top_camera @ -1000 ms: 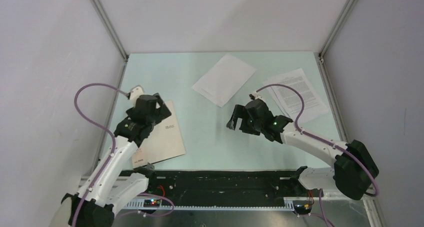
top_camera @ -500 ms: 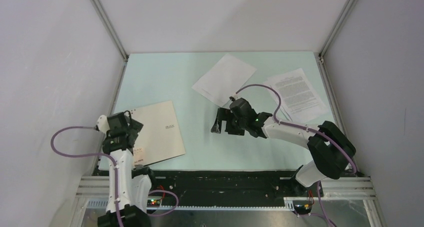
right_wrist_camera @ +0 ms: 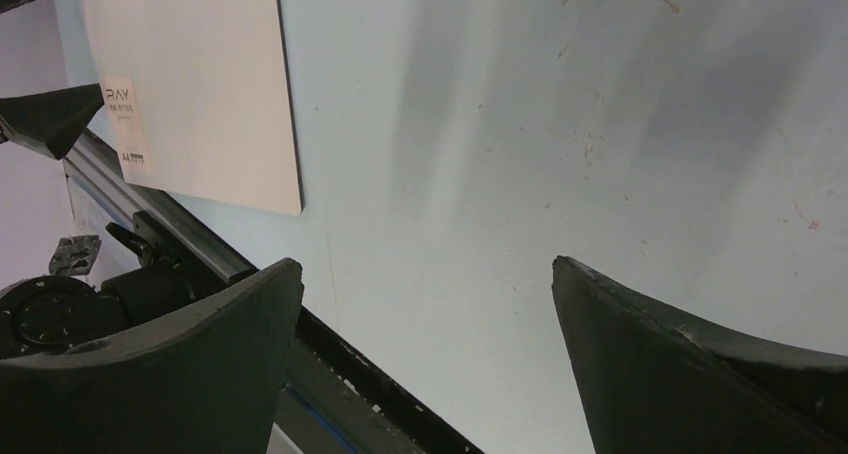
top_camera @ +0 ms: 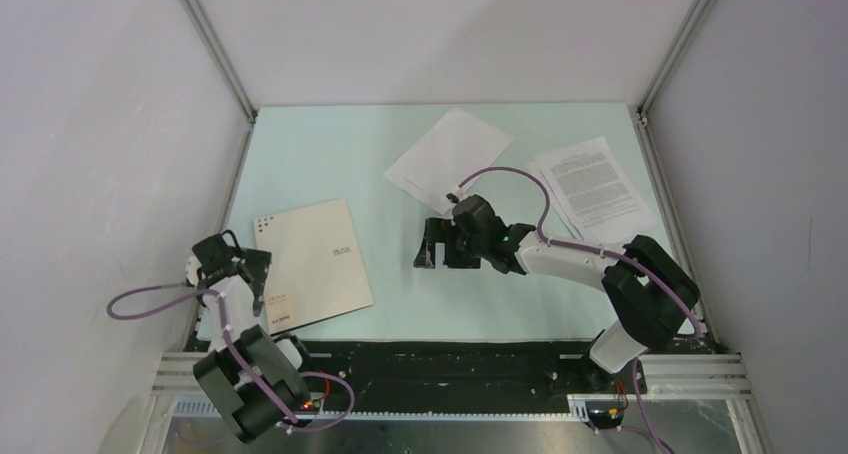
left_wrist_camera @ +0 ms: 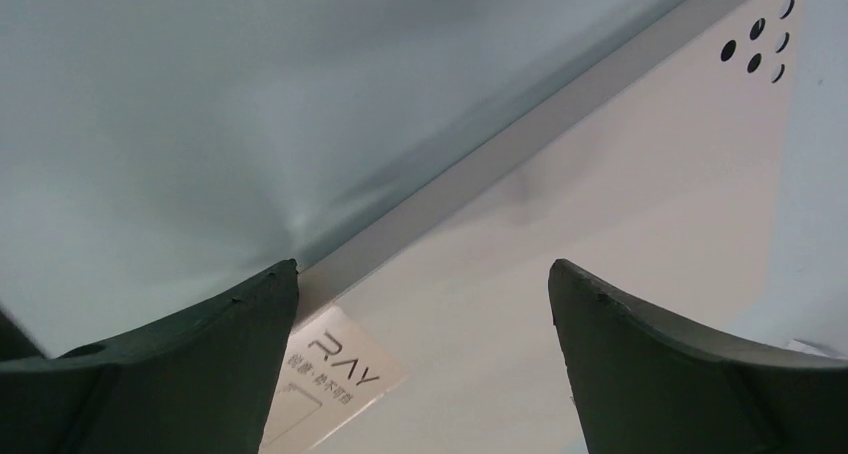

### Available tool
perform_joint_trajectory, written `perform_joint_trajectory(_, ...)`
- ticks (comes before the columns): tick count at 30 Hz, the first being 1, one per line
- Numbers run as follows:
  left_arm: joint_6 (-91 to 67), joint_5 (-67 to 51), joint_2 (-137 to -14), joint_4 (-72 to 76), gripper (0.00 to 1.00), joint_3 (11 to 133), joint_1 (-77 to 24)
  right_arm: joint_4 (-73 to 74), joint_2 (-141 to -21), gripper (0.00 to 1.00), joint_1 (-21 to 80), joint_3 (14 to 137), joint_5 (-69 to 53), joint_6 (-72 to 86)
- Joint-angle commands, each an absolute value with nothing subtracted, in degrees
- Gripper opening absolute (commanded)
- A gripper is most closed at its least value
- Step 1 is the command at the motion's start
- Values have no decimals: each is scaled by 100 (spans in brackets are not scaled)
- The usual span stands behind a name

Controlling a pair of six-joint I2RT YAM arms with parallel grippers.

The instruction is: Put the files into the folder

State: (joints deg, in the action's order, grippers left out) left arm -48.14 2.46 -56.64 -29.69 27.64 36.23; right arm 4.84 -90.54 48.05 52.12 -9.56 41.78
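Observation:
The folder [top_camera: 312, 264] lies closed on the table's near left, beige with a small dark print and corner dots [left_wrist_camera: 758, 49]. My left gripper [top_camera: 250, 266] is open at the folder's left edge, low over it; in the left wrist view the folder [left_wrist_camera: 600, 224] fills the space between its fingers [left_wrist_camera: 200, 364]. The files lie at the back: a blank white sheet [top_camera: 450, 159] and a printed sheet [top_camera: 595, 184]. My right gripper [top_camera: 428, 246] is open over bare table mid-way, just in front of the blank sheet. The right wrist view shows the folder [right_wrist_camera: 190, 84] at upper left.
The black rail [right_wrist_camera: 330, 364] runs along the table's near edge. Grey walls with metal corner posts [top_camera: 210, 44] close in the left, back and right. Purple cables loop from both arms.
My left arm has drawn back to the near left, uncovering the folder, and now sits at its left edge. My right arm has moved left toward the table's middle.

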Motion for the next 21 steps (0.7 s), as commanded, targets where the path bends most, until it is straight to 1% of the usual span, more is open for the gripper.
perform_joint_trajectory(1, -4938, -517, -6059, -2273, 98, 2795, 3654, 92, -9173, 100, 4806, 5398, -1007, 3929)
perform_joint_trajectory(6, -4665, -475, -6719, -2182, 98, 2925, 3229, -369, -9445, 100, 4729, 5509, -1178, 3875)
perform_joint_trajectory(13, -4532, 363, -7601, -2360, 98, 3472, 2104, -464, -10105, 100, 4698, 6080, -1080, 3706)
perform_joint_trajectory(17, -4472, 552, -7922, -2475, 98, 3715, 1571, -508, -10523, 100, 4697, 6408, -1101, 3771)
perform_joint_trajectory(21, -4219, 625, -8251, -2641, 98, 4061, 956, -586, -10741, 100, 4711, 6463, -996, 3824)
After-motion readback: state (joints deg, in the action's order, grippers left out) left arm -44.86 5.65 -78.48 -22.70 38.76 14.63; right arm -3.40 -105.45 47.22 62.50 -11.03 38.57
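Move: The folder lies flat, its middle about 12 cm to the right of the left hand, 5 cm ahead and 3 cm below; its left edge is already at the left fingers. From the right hand the folder's middle is some 29 cm left, 2 cm ahead and 7 cm down. The blank sheets lie about 33 cm ahead of the right hand and 3 cm to its right; the printed sheets about 24 cm ahead and 37 cm right. Push the folder with the left gripper still open, its near finger staying against the folder's left edge: go forward about 8 cm and right some 5 cm, turning the hand clockwise roughly 25 degrees and sinking slightly. Meanwhile bring the open right gripper forward and left, about 5 cm each way, lowering it a little towards the folder's right edge without touching it. ##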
